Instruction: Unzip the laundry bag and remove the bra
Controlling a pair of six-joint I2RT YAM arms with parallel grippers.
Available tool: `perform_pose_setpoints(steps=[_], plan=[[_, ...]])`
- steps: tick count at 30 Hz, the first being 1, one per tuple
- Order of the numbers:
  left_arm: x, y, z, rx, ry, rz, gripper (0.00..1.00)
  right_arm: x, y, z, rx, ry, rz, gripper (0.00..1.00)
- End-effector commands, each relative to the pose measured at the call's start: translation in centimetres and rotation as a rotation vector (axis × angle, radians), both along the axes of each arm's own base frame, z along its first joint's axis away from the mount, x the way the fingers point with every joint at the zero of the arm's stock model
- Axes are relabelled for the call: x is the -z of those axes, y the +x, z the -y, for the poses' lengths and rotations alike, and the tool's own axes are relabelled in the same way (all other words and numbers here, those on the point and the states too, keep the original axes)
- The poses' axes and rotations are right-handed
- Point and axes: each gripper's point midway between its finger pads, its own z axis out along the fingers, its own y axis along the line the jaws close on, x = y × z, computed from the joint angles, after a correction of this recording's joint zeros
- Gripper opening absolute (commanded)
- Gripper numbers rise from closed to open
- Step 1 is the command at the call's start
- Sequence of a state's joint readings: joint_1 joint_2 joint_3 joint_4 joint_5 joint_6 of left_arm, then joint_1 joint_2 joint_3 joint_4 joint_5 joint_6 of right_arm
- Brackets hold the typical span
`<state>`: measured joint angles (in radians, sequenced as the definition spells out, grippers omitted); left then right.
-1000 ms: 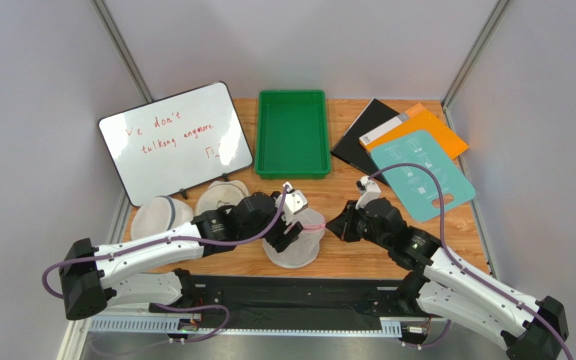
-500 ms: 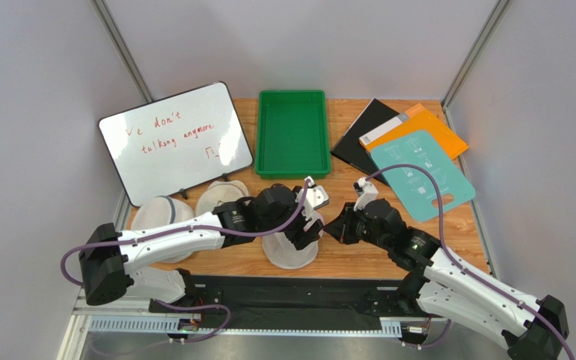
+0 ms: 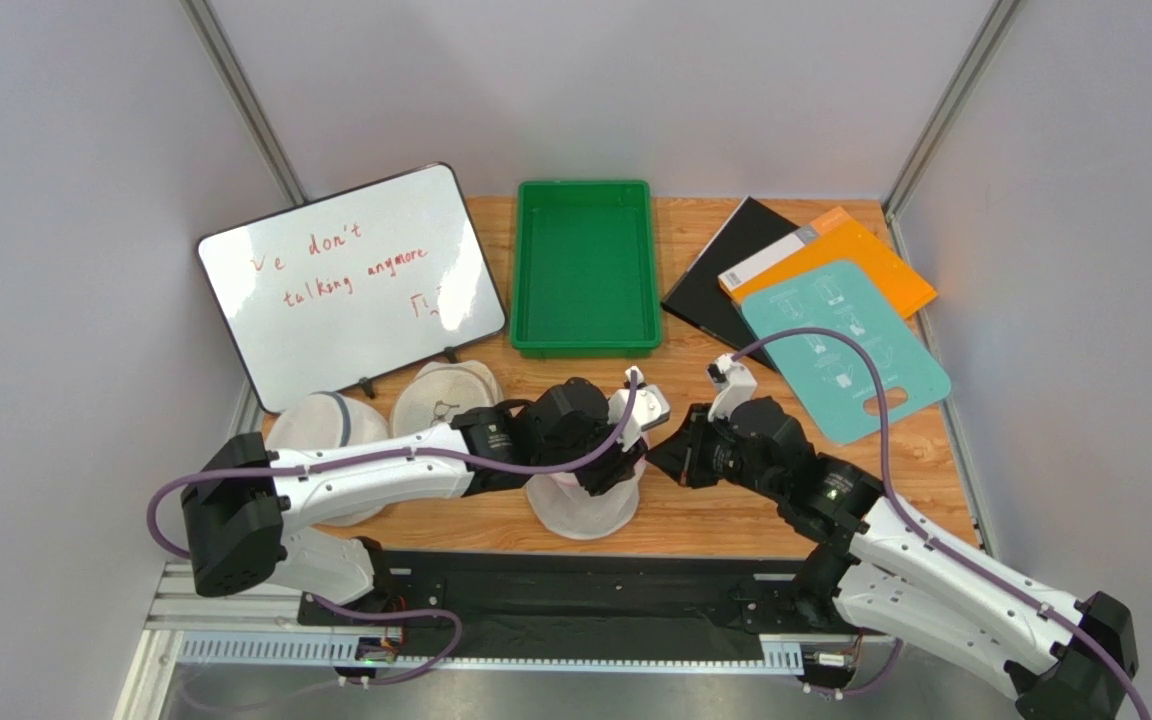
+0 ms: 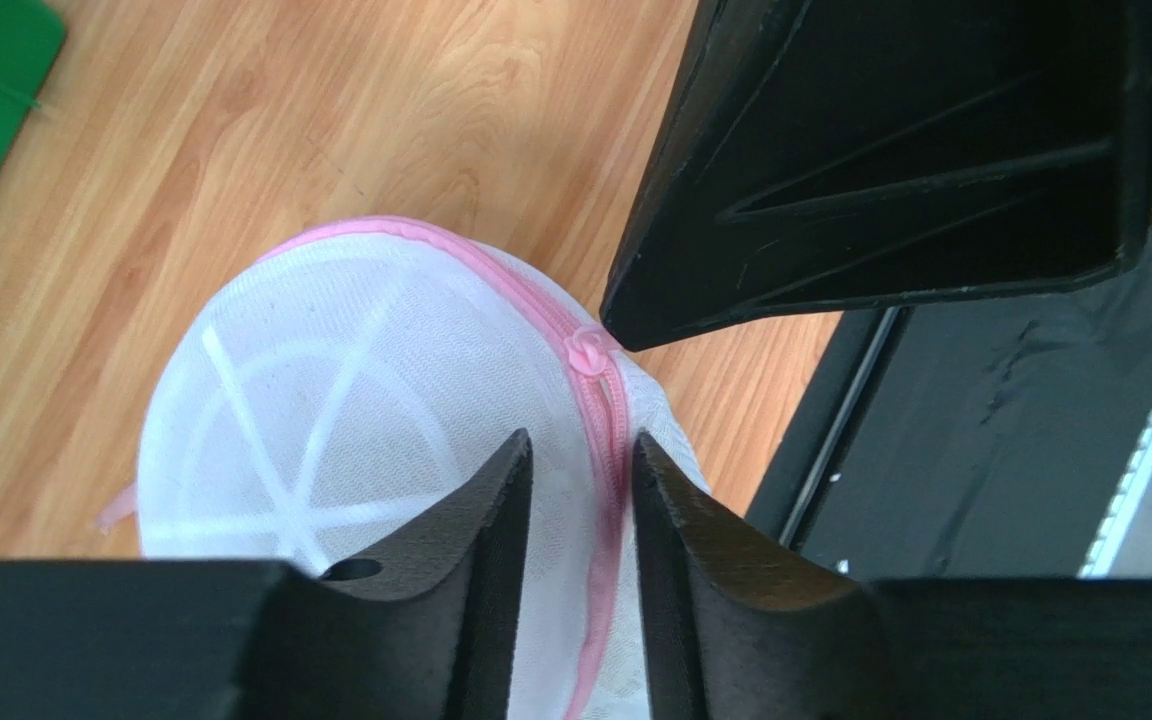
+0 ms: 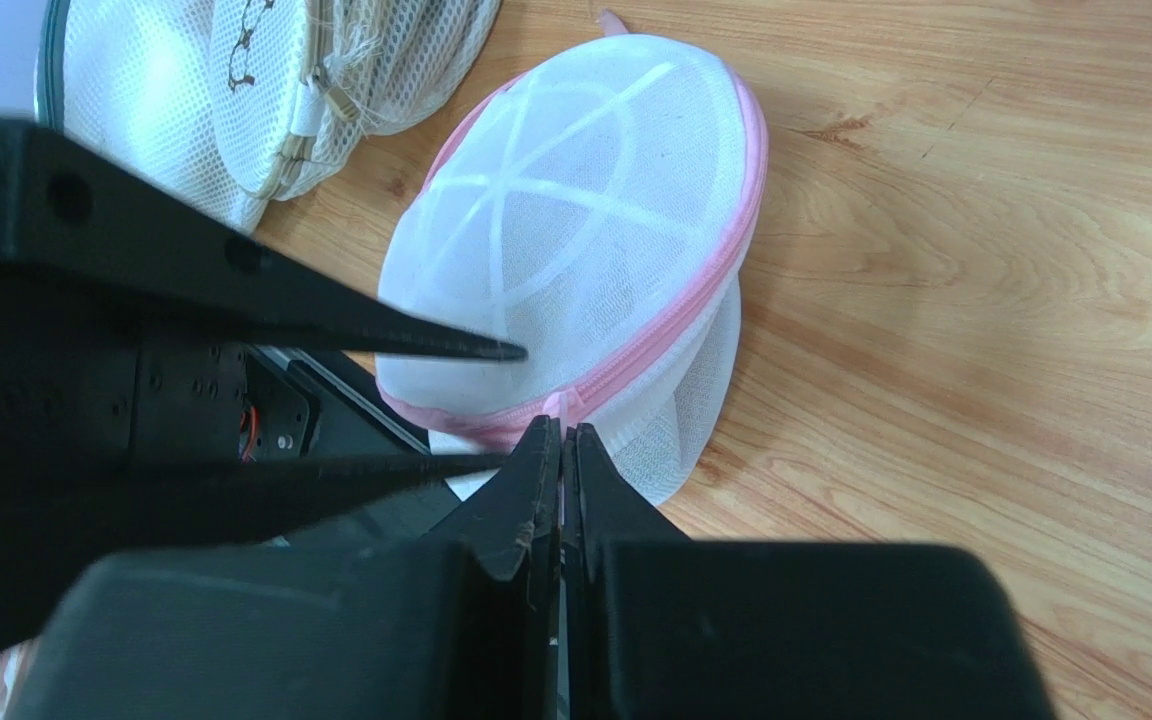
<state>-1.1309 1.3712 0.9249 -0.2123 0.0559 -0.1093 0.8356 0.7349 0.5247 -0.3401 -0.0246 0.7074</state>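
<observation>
The laundry bag, a white mesh dome with pink trim, sits at the table's near edge, between the two grippers. My left gripper has its jaws narrowed around the pink zipper seam; mesh fills the gap between them, and both fingers touch the bag. In the top view the left gripper is over the bag's right side. My right gripper is shut on the pink zipper pull at the bag's lower rim, and its tip meets the slider. The right gripper is just right of the bag. The bra is hidden.
Two white mesh bags lie left of the bag. A whiteboard leans at the back left, with a green tray behind the bag. A teal board, an orange folder and a black book lie at the right. A black rail runs along the near edge.
My left arm has swung right across the bag toward the right gripper, and its jaws have narrowed onto the zipper seam. The right arm has barely moved.
</observation>
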Motion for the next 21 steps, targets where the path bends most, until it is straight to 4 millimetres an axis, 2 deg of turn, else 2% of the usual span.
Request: perform_pose_setpoints(steps=[1, 8, 17, 21], plan=[[-0.7, 0.5, 0.3, -0.02, -0.009, 0.022, 0.33, -2.8, 0.3, -0.7, -0.011, 0.062, 0.054, 0.0], [-0.4, 0.7, -0.2, -0.04, 0.002, 0.032, 0.0, -2.2, 0.5, -0.6, 0.0, 0.048, 0.049, 0.0], [-0.8, 0.6, -1.4, -0.052, 0.006, 0.057, 0.0, 0.2, 1.4, 0.8, 0.067, -0.043, 0.04, 0.0], [-0.9, 0.6, -2.2, -0.059, 0.01, 0.067, 0.0, 0.5, 1.8, 1.0, 0.082, -0.068, 0.046, 0.0]])
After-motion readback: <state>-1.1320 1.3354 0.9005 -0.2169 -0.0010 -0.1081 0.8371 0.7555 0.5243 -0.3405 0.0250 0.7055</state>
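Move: The pink zip edge I want lies between my half-open left fingertips, about 1 cm to the right and 1 cm below. The slider, its tab already in my shut right fingers, is some 3 cm to the right of my left hand and 1 cm down; from my right hand it is about 1 cm ahead and 1 cm left. The laundry bag's middle is roughly 5 cm left, 2 cm back and 6 cm below my left hand; the green tray is 25 cm ahead and 6 cm left. I shut my left fingers on the pink zip edge just beside the slider, barely shifting the hand, then draw the pinched edge left by about 1 cm. My right hand keeps its pinch on the tab and, once the left has closed, eases about 1 cm forward, down and to the right, so my two hands pull apart. ##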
